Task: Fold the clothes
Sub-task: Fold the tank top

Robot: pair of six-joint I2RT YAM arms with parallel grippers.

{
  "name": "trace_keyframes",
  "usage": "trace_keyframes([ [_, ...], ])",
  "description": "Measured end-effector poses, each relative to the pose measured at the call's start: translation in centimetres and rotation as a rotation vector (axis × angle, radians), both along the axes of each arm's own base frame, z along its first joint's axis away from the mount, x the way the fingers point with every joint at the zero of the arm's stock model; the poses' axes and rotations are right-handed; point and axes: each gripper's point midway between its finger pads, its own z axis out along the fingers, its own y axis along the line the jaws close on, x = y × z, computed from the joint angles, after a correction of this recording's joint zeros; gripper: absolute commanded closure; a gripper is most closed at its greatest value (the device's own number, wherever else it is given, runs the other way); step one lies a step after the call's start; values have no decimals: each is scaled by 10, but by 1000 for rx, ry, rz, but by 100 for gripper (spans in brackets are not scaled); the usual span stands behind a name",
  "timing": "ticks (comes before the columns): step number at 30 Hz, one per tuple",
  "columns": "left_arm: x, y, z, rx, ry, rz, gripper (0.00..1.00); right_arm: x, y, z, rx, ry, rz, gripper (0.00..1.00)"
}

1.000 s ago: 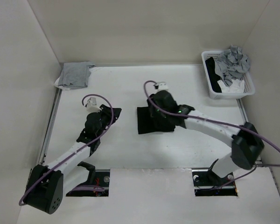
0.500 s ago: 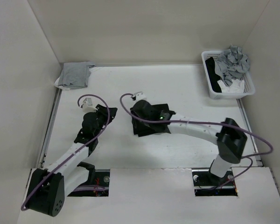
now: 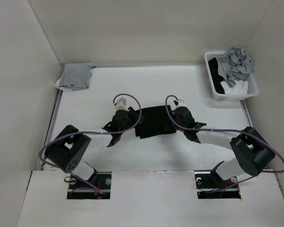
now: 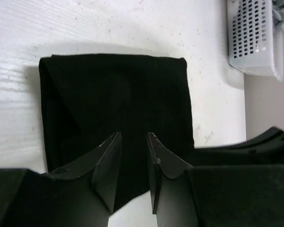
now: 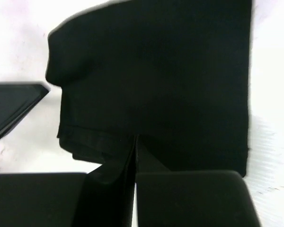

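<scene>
The clothes are a black T-shirt [image 3: 154,122] folded into a rectangle in the middle of the table, and it also fills the left wrist view [image 4: 118,94] and the right wrist view [image 5: 156,71]. My left gripper [image 3: 132,126] is at its left edge. In the wrist view that gripper [image 4: 132,138] is open, fingertips over the fabric's near edge, with bare table showing between the fingers. My right gripper [image 3: 173,124] is at the shirt's right edge. There it [image 5: 135,138] is shut, tips pressed together on the fabric just inside the hem.
A white basket [image 3: 212,86] holding a mottled grey-and-white cloth [image 3: 236,64] stands at the back right; the basket [image 4: 253,38] also shows in the left wrist view. A grey garment [image 3: 76,75] lies in the back left corner. Walls close the table on three sides.
The right arm swung from over the shirt's left part to its right edge. The left arm bent in and moved right to the shirt's left edge. The shirt barely shifted.
</scene>
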Motion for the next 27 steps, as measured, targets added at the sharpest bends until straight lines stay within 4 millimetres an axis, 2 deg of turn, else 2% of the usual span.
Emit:
trace_keyframes([
  [5, 27, -5, -16, 7, 12, 27, 75, -7, 17, -7, 104, 20, 47, 97],
  [8, 49, 8, -33, 14, 35, 79, 75, -13, 15, -13, 135, 32, 44, 97],
  [11, 59, 28, -49, 15, 76, 130, 75, -22, 6, -27, 133, 69, 27, 96],
  [14, 67, 41, -48, 6, 70, 164, 75, -28, -6, -38, 125, 102, 1, 96],
  [17, 68, 43, -43, -7, 53, 166, 75, -29, -11, -36, 133, 103, -14, 94],
  [20, 59, 50, -35, -13, 40, 166, 75, -31, -12, -23, 147, 83, -11, 86],
  [22, 53, 54, -21, -19, 9, 164, 74, -31, -13, -5, 165, 51, -6, 77],
  [25, 46, 57, 6, -20, -59, 150, 71, -28, -11, 35, 198, -30, 12, 66],
  [27, 38, 56, 22, -12, -105, 131, 68, -19, -10, 72, 232, -117, 20, 63],
])
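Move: The folded tank top lies between and below both grippers. From the left gripper, its far left corner is about 4 cm ahead, 2 cm to the left and 6 cm down, its middle some 8 cm to the right and 2 cm back. From the right gripper, its near right corner is roughly 4 cm back, 3 cm to the right and 5 cm down, its middle about 7 cm to the left and 1 cm ahead. Bring the left gripper forward some 7 cm while sinking about 5 cm and drifting left over the tank top's far left corner, then lift it up and back, still going left. Draw the nearly shut right gripper down and back 3 to 4 cm towards the near right corner, then raise it about 11 cm, opening its fingers and rolling its left side up. Contact with the cloth can't be seen. ##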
